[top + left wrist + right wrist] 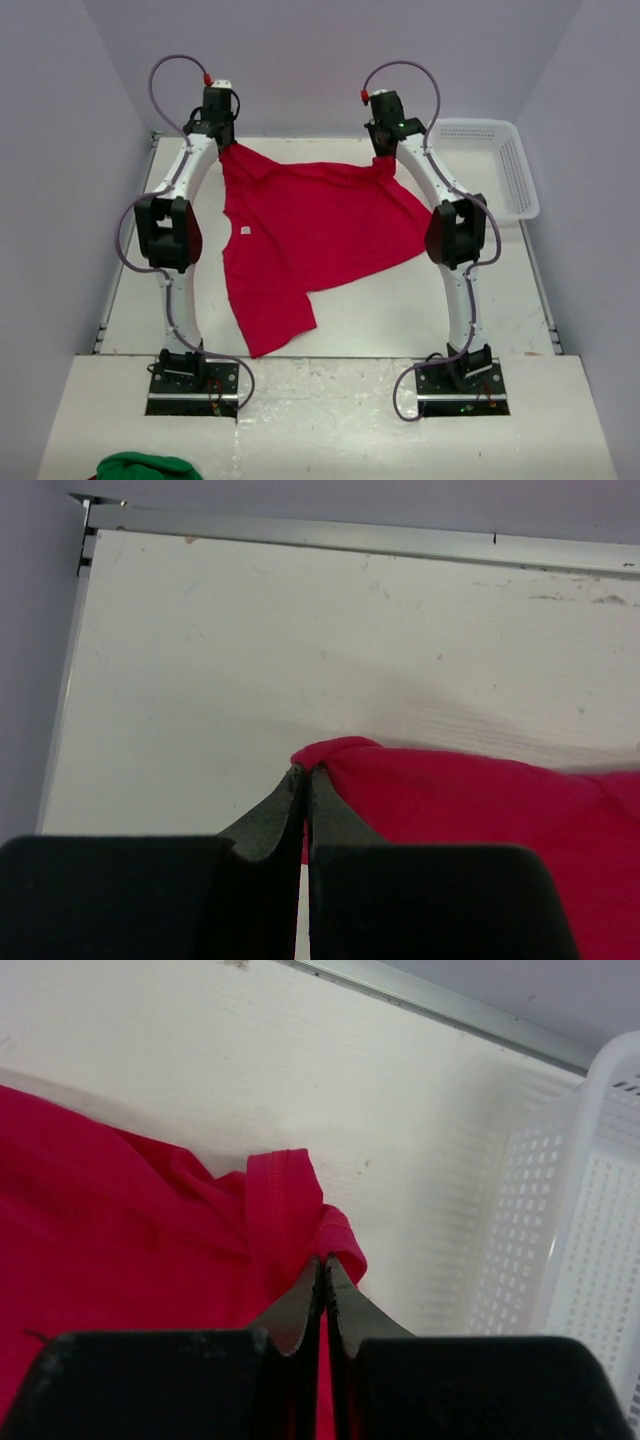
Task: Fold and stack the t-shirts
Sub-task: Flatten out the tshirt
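A plain red t-shirt (305, 235) lies partly spread on the white table, one sleeve trailing toward the near edge. My left gripper (222, 140) is shut on the shirt's far left corner; in the left wrist view that gripper (304, 773) pinches a fold of red t-shirt cloth (470, 800). At the far right corner my right gripper (386, 155) is shut on the cloth as well. The right wrist view shows this gripper (323, 1260) clamping a bunched hem of the t-shirt (110, 1210).
A white mesh basket (500, 170) stands at the table's far right, its wall close beside the right gripper as the basket (575, 1240) appears in the right wrist view. A green cloth (145, 467) lies at the bottom left, off the table. The table's metal back edge (400, 535) runs just beyond the left gripper.
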Robot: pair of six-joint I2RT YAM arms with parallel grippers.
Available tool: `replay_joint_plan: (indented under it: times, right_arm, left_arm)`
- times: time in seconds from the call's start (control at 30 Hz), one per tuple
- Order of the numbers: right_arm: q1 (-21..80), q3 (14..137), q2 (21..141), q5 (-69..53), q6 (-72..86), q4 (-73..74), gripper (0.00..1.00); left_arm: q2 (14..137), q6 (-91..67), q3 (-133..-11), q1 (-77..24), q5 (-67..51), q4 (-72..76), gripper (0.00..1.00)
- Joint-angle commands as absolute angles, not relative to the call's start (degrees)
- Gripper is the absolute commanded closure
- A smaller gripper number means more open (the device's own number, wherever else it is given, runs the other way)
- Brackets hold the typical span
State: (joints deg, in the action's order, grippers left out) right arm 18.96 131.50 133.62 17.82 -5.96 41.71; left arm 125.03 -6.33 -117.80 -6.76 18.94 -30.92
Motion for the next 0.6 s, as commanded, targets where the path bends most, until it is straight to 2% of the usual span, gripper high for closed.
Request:
replay_joint_plan:
  times: [0.0,0.13,0.17,0.2,0.23,0.3,0.33,0.37,0.47,0.57]
  right_arm:
    - [17.23,136.14,136.49,15.30,-8.09,39.82,1.00]
    - [15.03,139.30,139.13,12.31,-8.18,38.85,1.00]
    - [14.33,139.83,139.65,11.35,-8.43,38.93,0.95]
    - [14.15,140.01,139.92,11.16,-8.70,38.85,0.84]
    - [13.98,140.01,139.83,11.42,-8.88,37.98,0.60]
    - [13.27,141.06,139.75,11.60,-8.79,37.88,0.47]
    - [13.01,141.33,139.05,11.51,-8.62,37.79,0.20]
    - [12.92,141.33,138.43,11.51,-8.61,37.71,0.12]
    - [12.92,141.33,134.84,12.57,-8.26,38.05,0.03]
    - [13.53,137.83,128.08,13.18,-5.63,41.04,0.01]
  left_arm:
    - [128.40,-5.01,-123.56,-5.98,17.40,-29.35,1.00]
    - [131.66,-5.18,-126.56,-5.36,17.23,-31.02,1.00]
    - [132.18,-5.27,-127.00,-5.27,17.14,-31.29,0.95]
    - [132.27,-5.36,-127.96,-5.19,17.23,-31.46,0.83]
    - [132.28,-5.45,-128.40,-5.10,17.57,-31.64,0.56]
    - [131.40,-5.97,-129.46,-5.01,19.59,-32.17,0.29]
    - [129.83,-6.15,-129.46,-5.01,20.99,-32.52,0.07]
    - [128.77,-6.41,-129.11,-5.01,21.70,-32.43,0.00]
    - [123.25,-7.99,-128.33,-5.01,24.16,-33.31,0.00]
    - [113.96,-10.97,-122.56,-5.80,25.22,-33.66,0.00]
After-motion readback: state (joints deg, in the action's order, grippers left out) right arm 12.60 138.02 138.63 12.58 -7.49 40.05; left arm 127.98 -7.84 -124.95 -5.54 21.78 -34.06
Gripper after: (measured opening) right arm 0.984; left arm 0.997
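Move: Each hand pinches a far corner of the t-shirt, with its laying-down spot 2 cm ahead and 3 below the left hand, and 3 ahead, 3 left and 4 below the right. The shirt's middle lies roughly 20 cm back and 20 right of the left hand. From the right hand, the shirt's middle is about 19 back and 21 left, and the white basket about 5 back and 25 right. Both hands lower the corners about 3 cm, easing forward, right also leftward, open to let go, and rise. ##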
